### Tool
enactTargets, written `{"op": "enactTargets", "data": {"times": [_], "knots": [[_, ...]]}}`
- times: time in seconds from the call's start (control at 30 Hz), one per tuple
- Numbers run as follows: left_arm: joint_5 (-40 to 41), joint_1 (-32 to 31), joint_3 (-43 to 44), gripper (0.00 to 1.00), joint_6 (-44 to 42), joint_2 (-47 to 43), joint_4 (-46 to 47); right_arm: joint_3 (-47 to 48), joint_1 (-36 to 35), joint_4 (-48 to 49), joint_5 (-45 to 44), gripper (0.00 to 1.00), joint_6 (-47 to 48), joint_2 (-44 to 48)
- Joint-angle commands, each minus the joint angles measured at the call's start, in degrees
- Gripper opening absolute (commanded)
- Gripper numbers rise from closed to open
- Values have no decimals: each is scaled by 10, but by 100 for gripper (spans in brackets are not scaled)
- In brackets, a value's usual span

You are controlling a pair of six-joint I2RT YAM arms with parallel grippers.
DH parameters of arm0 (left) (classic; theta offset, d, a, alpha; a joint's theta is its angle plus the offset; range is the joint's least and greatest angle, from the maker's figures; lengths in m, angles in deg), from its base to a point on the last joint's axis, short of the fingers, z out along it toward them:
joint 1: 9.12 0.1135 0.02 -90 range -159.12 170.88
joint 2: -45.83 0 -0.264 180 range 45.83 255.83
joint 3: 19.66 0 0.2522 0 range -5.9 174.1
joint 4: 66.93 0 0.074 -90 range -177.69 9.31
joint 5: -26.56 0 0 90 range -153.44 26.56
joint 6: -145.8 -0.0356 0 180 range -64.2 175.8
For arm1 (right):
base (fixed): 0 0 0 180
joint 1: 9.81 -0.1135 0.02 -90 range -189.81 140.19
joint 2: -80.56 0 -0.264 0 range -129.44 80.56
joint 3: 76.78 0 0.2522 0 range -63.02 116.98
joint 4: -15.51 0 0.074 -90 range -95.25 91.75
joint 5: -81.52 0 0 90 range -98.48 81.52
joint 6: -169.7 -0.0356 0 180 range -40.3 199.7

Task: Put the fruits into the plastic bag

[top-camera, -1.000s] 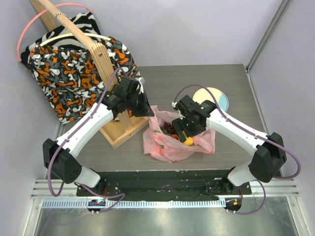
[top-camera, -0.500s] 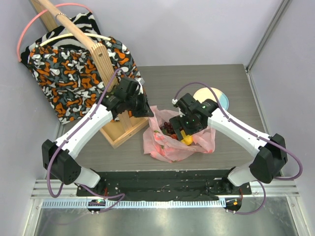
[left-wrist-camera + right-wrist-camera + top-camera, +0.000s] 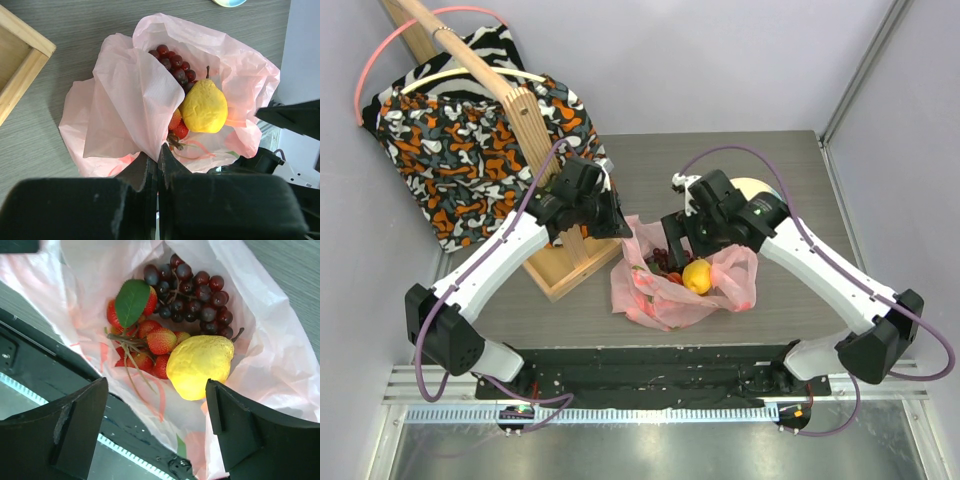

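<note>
The pink plastic bag lies open on the table with the fruits inside it. A yellow pear-like fruit rests beside red strawberries with a green leaf, and a dark purple grape bunch lies behind them. My left gripper is shut on the bag's rim and holds that edge up. My right gripper hangs open above the bag's mouth, nothing between its fingers, the yellow fruit just below it.
A pale blue plate lies behind the right arm, partly hidden by it. A wooden frame stands left of the bag, its corner in the left wrist view. The orange-black patterned cloth hangs at the far left.
My right gripper has let go of the yellow fruit, which now lies in the bag, and has lifted back toward the plate. The left gripper has kept its hold.
</note>
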Motion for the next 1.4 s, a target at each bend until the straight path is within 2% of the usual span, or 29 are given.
{"op": "enactTargets", "data": {"times": [0.0,0.17,0.33,0.5,1.07,1.17,1.3,1.33,1.37], "knots": [[5,6,3,0,15,-20,18,40,-3,-35,-49,85,-36,32],[3,7,3,0,14,-18,18,20,-4,-79,-104,77,-66,55],[3,6,4,0,12,-18,16,-16,-3,-99,-107,67,-84,73],[2,7,3,0,13,-20,16,-47,-3,-91,-114,63,-87,73],[9,7,-12,0,18,-41,13,-90,-2,-27,-132,57,-58,22],[7,6,-11,0,14,-44,16,-106,-2,-23,-126,52,-64,22],[7,1,-10,0,7,-44,18,-124,-2,-18,-136,29,-72,33],[6,-2,-8,0,7,-44,18,-124,-1,-18,-138,20,-75,37],[6,-4,-6,0,5,-44,19,-120,1,-17,-140,16,-79,46]]}}
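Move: The right hand is open above the bag; the bag's right rim lies about 7 cm to its right, 3 cm back and 8 cm below. Deeper in the bag, the pear sits some 3 cm right, 2 cm back and 11 cm below, the strawberries 2 cm left and 2 cm back, and the grapes 4 cm left and 2 cm ahead. From the left hand, already holding the left rim, the right rim is roughly 20 cm right, 8 cm back and 6 cm lower. While the left keeps its hold, the right swings about 6 cm right, sinks some 8, and pinches the bag's right rim. ##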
